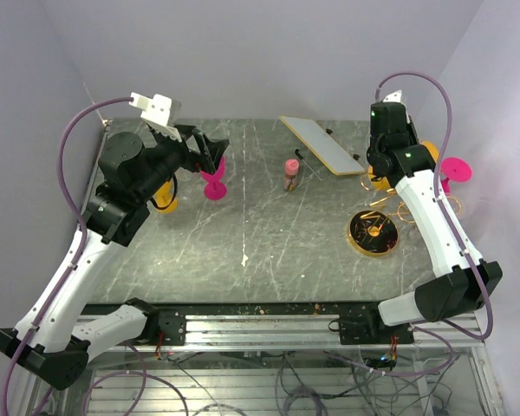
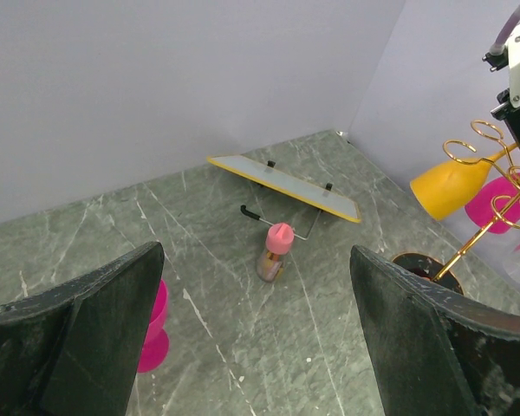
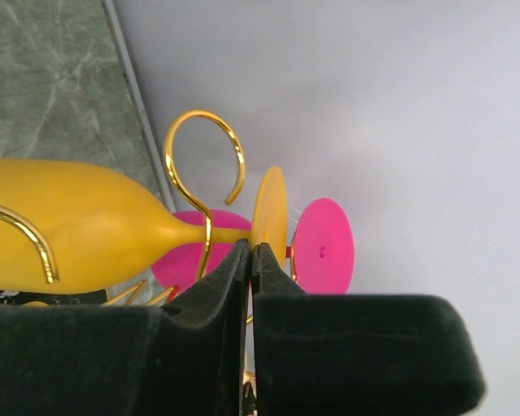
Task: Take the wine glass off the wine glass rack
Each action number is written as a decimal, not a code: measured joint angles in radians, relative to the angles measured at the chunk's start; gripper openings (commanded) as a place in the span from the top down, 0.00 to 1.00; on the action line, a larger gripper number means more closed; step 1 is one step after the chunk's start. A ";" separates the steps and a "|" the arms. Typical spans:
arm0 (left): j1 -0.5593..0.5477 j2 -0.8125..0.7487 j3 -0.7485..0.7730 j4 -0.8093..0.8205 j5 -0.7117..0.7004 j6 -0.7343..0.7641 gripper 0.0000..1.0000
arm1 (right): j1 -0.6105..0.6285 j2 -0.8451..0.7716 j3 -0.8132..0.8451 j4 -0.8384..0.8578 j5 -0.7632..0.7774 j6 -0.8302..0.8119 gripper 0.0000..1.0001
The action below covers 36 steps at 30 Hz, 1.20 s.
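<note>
The gold wire wine glass rack [image 1: 374, 232] stands at the right, its curled loop [image 3: 204, 165] close in the right wrist view. A yellow wine glass [image 3: 78, 225] hangs sideways in that loop, with its round foot [image 3: 270, 212] on the far side. A pink wine glass [image 3: 322, 247] hangs behind it. My right gripper [image 3: 250, 247] is shut, its tips closed on the yellow stem beside the foot. My left gripper [image 1: 210, 156] is open at the far left, above another pink wine glass [image 1: 214, 186] standing on the table.
A flat white board [image 1: 322, 145] lies propped at the back centre. In front of it stands a small bottle with a pink cap [image 1: 290, 173]. A yellow glass [image 1: 165, 196] sits behind the left arm. The side walls are close to both arms.
</note>
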 measured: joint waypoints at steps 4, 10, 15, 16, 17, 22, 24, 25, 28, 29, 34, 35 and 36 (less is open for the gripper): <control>-0.003 0.005 0.000 0.002 0.000 0.000 0.01 | -0.005 -0.004 -0.012 0.022 0.040 -0.022 1.00; -0.012 0.011 -0.006 0.002 0.000 0.000 0.01 | -0.018 -0.001 -0.020 0.057 0.063 -0.050 1.00; -0.013 0.011 -0.007 0.002 0.000 0.000 0.01 | -0.021 0.028 -0.007 0.084 0.080 -0.078 1.00; -0.013 0.011 -0.007 0.002 0.000 0.000 0.01 | -0.021 0.037 -0.003 0.090 0.082 -0.086 1.00; -0.013 0.011 -0.007 0.002 0.000 0.000 0.01 | -0.022 0.043 -0.002 0.096 0.087 -0.094 1.00; -0.016 0.011 -0.007 0.002 0.000 0.000 0.02 | -0.027 0.071 0.014 0.137 0.109 -0.146 1.00; -0.017 0.011 -0.007 0.002 0.000 0.000 0.01 | -0.031 0.080 0.026 0.153 0.111 -0.164 1.00; -0.017 0.011 -0.007 0.002 0.000 0.000 0.01 | -0.034 0.084 0.031 0.160 0.111 -0.171 1.00; -0.018 0.010 -0.007 0.002 0.000 0.000 0.01 | -0.041 0.104 0.061 0.178 0.113 -0.193 1.00; -0.018 0.010 -0.007 0.002 0.000 0.000 0.01 | -0.043 0.109 0.068 0.186 0.115 -0.200 1.00; -0.019 0.009 -0.007 0.002 -0.001 0.000 0.01 | -0.052 0.153 0.100 0.254 0.118 -0.252 1.00; -0.021 0.008 -0.007 0.002 -0.001 0.000 0.01 | -0.053 0.164 0.106 0.274 0.118 -0.267 1.00; -0.022 0.006 -0.007 0.002 -0.001 0.000 0.01 | -0.054 0.176 0.111 0.298 0.118 -0.282 1.00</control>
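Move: The right hand already pinches the orange wine glass by its stem just under the foot, with the bowl hanging down and to the left. The rack hook it has to clear is some 3 cm back, 4 cm left and 3 cm below the fingers. The hanging pink glass is about 7 cm back, 6 cm right and 7 cm lower; the rack base is roughly 13 cm back, 9 cm left and 33 cm down. From the empty left hand, the hook is about 41 cm right, 3 cm ahead and 12 cm below. Fingers still shut on the stem, the right hand first eases about 1.5 cm to its right and slightly up, drawing the orange wine glass away from the rack hook. It then swings forward and keeps rising, ending about 5 cm farther out and 3 cm higher, up and away from the rack and past the hanging pink glass's far side, while the wrist rolls some 10 degrees so that the hand's left side dips. ##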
